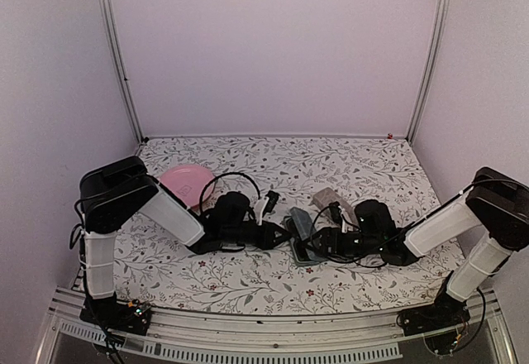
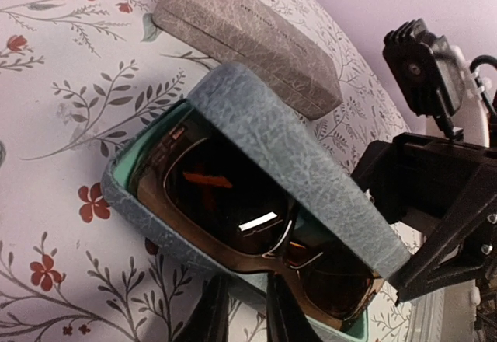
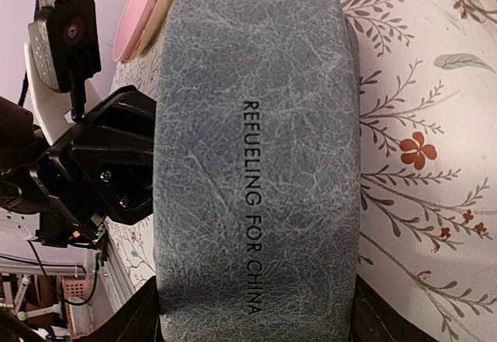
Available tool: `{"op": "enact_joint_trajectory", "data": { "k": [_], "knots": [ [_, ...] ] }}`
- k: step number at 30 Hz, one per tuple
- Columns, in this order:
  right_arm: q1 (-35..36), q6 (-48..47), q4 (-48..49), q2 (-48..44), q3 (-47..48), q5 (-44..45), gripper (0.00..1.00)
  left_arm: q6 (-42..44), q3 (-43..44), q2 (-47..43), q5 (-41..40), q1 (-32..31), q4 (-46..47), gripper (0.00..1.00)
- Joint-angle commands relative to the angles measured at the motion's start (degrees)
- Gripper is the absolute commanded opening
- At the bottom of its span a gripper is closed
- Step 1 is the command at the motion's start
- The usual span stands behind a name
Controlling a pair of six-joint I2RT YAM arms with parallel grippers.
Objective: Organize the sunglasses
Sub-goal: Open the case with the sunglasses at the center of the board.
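Note:
Dark-framed sunglasses [image 2: 233, 202] with reddish-brown lenses lie inside the open blue-grey case [image 2: 295, 155], whose lid stands half raised over them. In the left wrist view my left gripper [image 2: 242, 284] sits at the case's near wall, its two fingers close together with that wall between them. The right wrist view is filled by the lid [image 3: 256, 163], lettered "REFUELING FOR CHINA", and my right gripper [image 3: 252, 315] has a finger on each long side of it. From above, the left gripper [image 1: 277, 233] and right gripper [image 1: 318, 241] meet at the case [image 1: 299, 230] mid-table.
A shut grey-brown case [image 1: 332, 198] lies just behind the blue-grey one, seen up close as the grey-brown case [image 2: 248, 39]. A pink plate [image 1: 186, 184] sits at the left behind my left arm. The floral tablecloth [image 1: 364, 165] ends at walls behind and on both sides.

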Motion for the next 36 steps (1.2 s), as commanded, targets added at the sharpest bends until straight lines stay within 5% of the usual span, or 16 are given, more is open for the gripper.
{"op": "enact_joint_trajectory", "data": {
  "k": [1, 12, 18, 24, 36],
  "knots": [
    [-0.33, 4.65, 13.46, 2.3, -2.86, -12.45, 0.55, 3.49, -0.04, 3.49, -0.76, -1.39, -9.68, 0.17],
    [-2.67, 17.61, 36.72, 11.94, -9.57, -16.64, 0.67, 4.82, 0.03, 4.21, -0.39, -1.48, -12.3, 0.14],
    [-2.82, 19.47, 38.7, 13.4, -11.05, -15.59, 0.76, 5.21, -0.23, 4.07, -0.34, -1.48, -13.1, 0.13],
    [-2.85, 15.94, 27.81, 6.8, -11.4, -11.1, 0.94, 5.19, -0.62, 3.43, -0.49, -1.48, -13.11, 0.13],
    [-2.42, 0.41, -14.12, -16.27, -3.22, 3.71, 0.99, 4.31, -1.48, -0.37, 0.0, -1.48, -12.74, 0.13]
  ]
}}
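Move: The right gripper already grips the half-open lid across its width. The lid's middle lies about 3 cm ahead and 2 cm left of that hand, and the case base with the sunglasses some 4 cm left, 1 cm ahead and 3 cm lower. The grey-brown case is about 13 cm ahead and 4 cm right. From the left gripper, at the base's left rim, the base's middle is roughly 4 cm right and 1 cm back. Swing the lid on over to the right with the right gripper, tipping its fingertips up some 20 degrees while easing right and up about 1 cm. Then spread the fingers wide to let go, draw back 2 cm, and come up and right, tilting partly down again. Sink the left gripper about 1 cm and keep its fingertips at the base's left rim. ##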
